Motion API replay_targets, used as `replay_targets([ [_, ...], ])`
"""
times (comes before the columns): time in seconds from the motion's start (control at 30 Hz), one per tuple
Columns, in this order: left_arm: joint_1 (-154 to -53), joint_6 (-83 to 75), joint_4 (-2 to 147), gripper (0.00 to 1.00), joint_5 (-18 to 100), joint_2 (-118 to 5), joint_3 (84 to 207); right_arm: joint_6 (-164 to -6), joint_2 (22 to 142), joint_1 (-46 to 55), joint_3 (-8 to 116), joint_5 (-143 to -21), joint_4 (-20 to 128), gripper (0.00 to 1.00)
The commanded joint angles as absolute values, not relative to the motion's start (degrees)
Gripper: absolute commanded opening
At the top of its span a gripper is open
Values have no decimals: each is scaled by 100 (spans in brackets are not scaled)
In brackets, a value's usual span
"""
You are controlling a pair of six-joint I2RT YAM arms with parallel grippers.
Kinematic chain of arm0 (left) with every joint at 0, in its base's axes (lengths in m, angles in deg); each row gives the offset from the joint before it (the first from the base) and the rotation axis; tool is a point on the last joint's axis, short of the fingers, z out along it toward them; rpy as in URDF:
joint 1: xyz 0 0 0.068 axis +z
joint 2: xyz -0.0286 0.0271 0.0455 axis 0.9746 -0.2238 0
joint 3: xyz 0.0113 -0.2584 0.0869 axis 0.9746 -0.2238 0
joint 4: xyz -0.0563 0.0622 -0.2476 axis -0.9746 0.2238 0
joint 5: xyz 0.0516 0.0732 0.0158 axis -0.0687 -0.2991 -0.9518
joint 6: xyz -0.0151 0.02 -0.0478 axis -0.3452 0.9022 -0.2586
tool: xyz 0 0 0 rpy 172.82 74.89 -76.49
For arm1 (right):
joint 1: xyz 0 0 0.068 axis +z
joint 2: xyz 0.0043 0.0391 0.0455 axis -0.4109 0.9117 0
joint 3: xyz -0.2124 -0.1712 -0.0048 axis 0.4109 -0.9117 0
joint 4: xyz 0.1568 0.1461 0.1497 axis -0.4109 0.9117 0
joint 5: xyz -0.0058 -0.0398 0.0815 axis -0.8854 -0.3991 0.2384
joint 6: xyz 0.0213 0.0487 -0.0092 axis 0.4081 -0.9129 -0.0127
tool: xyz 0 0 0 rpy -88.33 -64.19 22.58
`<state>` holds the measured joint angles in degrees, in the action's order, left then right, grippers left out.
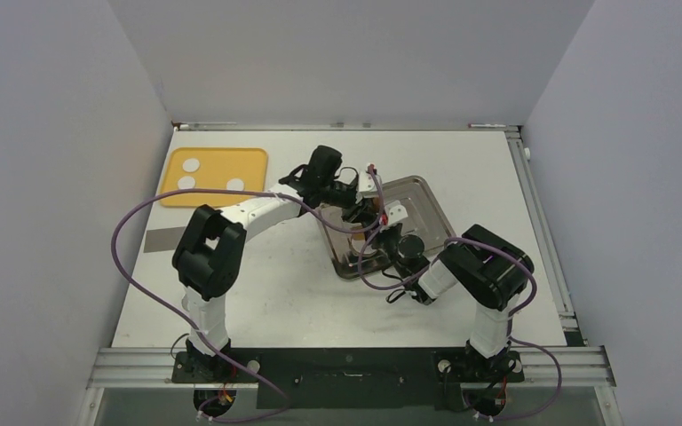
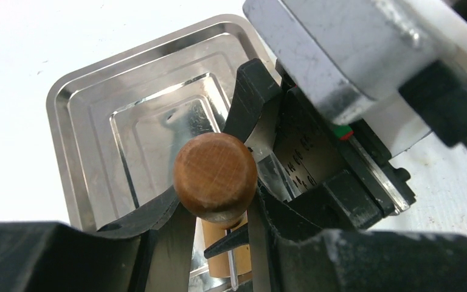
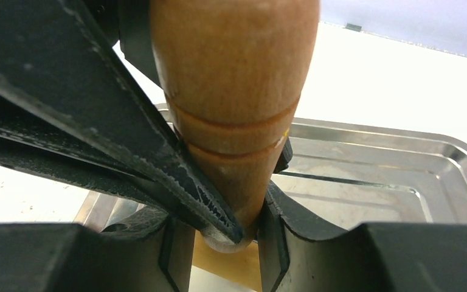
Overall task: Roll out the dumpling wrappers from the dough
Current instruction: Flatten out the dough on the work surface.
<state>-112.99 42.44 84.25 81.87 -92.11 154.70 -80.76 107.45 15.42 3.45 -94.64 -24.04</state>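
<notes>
Three small white rounds of dough [image 1: 191, 165] lie on a yellow board [image 1: 250, 160] at the back left, far from both grippers. A wooden rolling pin is held over a metal tray [image 1: 426, 200]. My left gripper [image 2: 216, 204] is shut on one round brown handle of the rolling pin [image 2: 214, 176]. My right gripper [image 3: 225, 225] is shut lower down on the rolling pin [image 3: 237, 91]. In the top view the left gripper [image 1: 361, 206] and right gripper [image 1: 389, 232] meet above the tray's left half. No dumpling wrappers are in view.
The metal tray [image 2: 85, 121] [image 3: 401, 152] sits askew right of the table's centre. A grey flat card [image 1: 164, 240] lies near the left edge, in front of the yellow board. White walls close in the table on three sides.
</notes>
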Motion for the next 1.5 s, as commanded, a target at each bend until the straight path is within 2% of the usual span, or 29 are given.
replay_targets([
  [0.0, -11625, 4098, 9672, 0, 7928, -9838, 14718, -9208, 11317, 1953, -318, -9071, -94, 8],
  [0.5, -11635, 3999, 9411, 0, 8060, -9727, 14095, -9910, 11399, 2560, -727, -9385, -330, 8],
  [0.83, -11765, 3998, 9733, 0, 8230, -9074, 14060, -9487, 9845, 2841, -233, -9657, 1384, 8],
  [1.1, -11759, 4606, 11574, 0, 8089, -8813, 15959, -8505, 9063, 2766, 1043, -9915, 2338, 8],
  [1.3, -11758, 4599, 12076, 0, 7930, -8753, 17312, -7897, 8924, 2392, 1929, -9808, 1902, 8],
  [1.47, -11729, 4627, 12077, 0, 7811, -8743, 17701, -7413, 9257, 2242, 2486, -9648, 1802, 8],
])
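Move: Both hands hold the upright handle of the wooden roller. The dough is hidden, seemingly under the roller, about 4 cm back from the left hand, 3 cm to its left and 12 cm below. From the right hand the dough is some 3 cm back, 2 cm left and 6 cm down. The metal tray's middle lies about level with the left hand, 4 cm to its right and 13 cm below. Both hands keep gripping the handle, draw the roller back about 6 cm, then lift and carry it forward. ##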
